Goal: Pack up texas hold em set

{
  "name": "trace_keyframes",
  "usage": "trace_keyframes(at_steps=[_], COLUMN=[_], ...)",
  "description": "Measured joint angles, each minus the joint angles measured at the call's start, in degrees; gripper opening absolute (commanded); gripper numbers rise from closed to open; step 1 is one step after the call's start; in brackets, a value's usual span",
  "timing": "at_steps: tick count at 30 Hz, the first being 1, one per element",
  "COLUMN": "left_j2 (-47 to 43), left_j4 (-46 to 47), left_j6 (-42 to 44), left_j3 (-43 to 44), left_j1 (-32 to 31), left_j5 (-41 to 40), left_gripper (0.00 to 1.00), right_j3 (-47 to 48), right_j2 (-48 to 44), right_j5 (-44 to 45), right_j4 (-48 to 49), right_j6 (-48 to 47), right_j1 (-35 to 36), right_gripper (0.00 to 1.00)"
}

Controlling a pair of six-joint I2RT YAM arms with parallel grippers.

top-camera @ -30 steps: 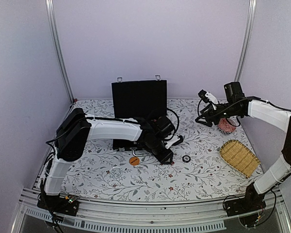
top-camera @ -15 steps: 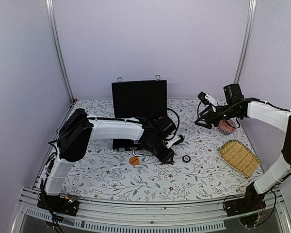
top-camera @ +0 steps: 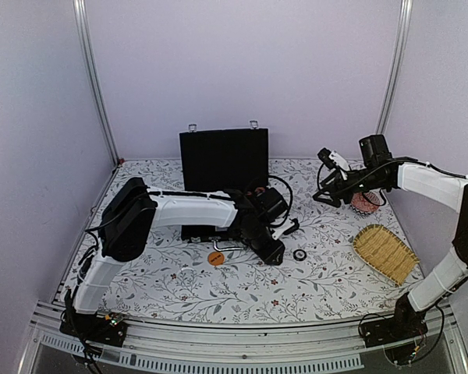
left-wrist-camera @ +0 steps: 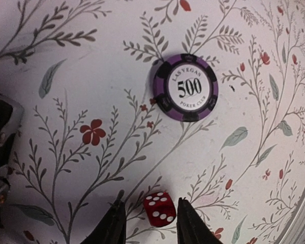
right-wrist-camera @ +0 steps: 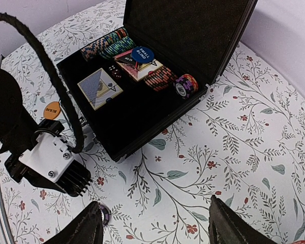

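Note:
A small red die (left-wrist-camera: 159,209) lies on the floral cloth between the fingertips of my left gripper (left-wrist-camera: 149,203), which stands open astride it, with a gap on the left side. A purple 500 chip (left-wrist-camera: 185,87) lies just beyond it, also visible as the chip (top-camera: 299,255) right of the left gripper (top-camera: 274,252). The black case (right-wrist-camera: 142,109) stands open, holding chip rows (right-wrist-camera: 108,44), cards (right-wrist-camera: 100,87) and a blue disc (right-wrist-camera: 142,54). An orange disc (top-camera: 216,258) lies in front of it. My right gripper (right-wrist-camera: 155,229) hovers open and empty right of the case.
A woven yellow basket (top-camera: 384,252) sits at the right, and a red patterned dish (top-camera: 365,202) lies behind it under the right arm. The left arm (top-camera: 187,209) stretches across the case's front. The case lid (top-camera: 224,158) stands upright at the back.
My left gripper has shifted slightly right along the cloth. My right gripper dipped a little, then held still.

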Motion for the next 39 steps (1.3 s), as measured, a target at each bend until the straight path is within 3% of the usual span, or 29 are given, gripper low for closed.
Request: trace_keyframes(at_steps=[14, 22, 28, 39], left_j2=[0.5, -0.5, -7.1, -12.8], left_j4=[-1.4, -2.3, -3.2, -3.2], left_j6=[-0.8, -0.6, -1.6, -8.1], left_j3=[0.5, 0.6, 0.6, -0.2], left_j1=[0.0, 0.0, 1.0, 12.4], left_j5=[-1.6, -3.3, -7.4, -16.4], left_gripper=[0.19, 0.16, 0.15, 0.15], right_j3=[0.0, 0.0, 0.0, 0.0], right_j2=[1.7, 1.7, 1.8, 2.4], right_j5=[0.0, 0.0, 0.1, 0.2], right_j4=[0.0, 0.0, 0.0, 0.0], right_j6=[-0.2, -0.2, -0.2, -0.2], right_j1=[0.0, 0.0, 0.0, 0.0], right_gripper=[0.72, 0.72, 0.72, 0.72])
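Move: Right between the left hand's open fingertips, about 1 cm below the hand point, lies the last red die on the cloth. The purple 500 chip is roughly 7 cm to that hand's right and 2 cm farther out; the case handle sits some 11 cm left and 4 cm ahead, the open case's middle about 12 cm left and 14 cm ahead. From the right hand the die lies some 12 cm back, 15 cm left and 17 cm lower. Closing its fingers while barely settling lower, the left hand pinches the red die, then lifts it straight off the cloth and swings it forward and left, away from the purple chip and over the open case. It travels some 13 cm forward, 10 cm left and 11 cm up, fastest at the end, the wrist turning nearly 30 degrees counter-clockwise with a slight tilt. ##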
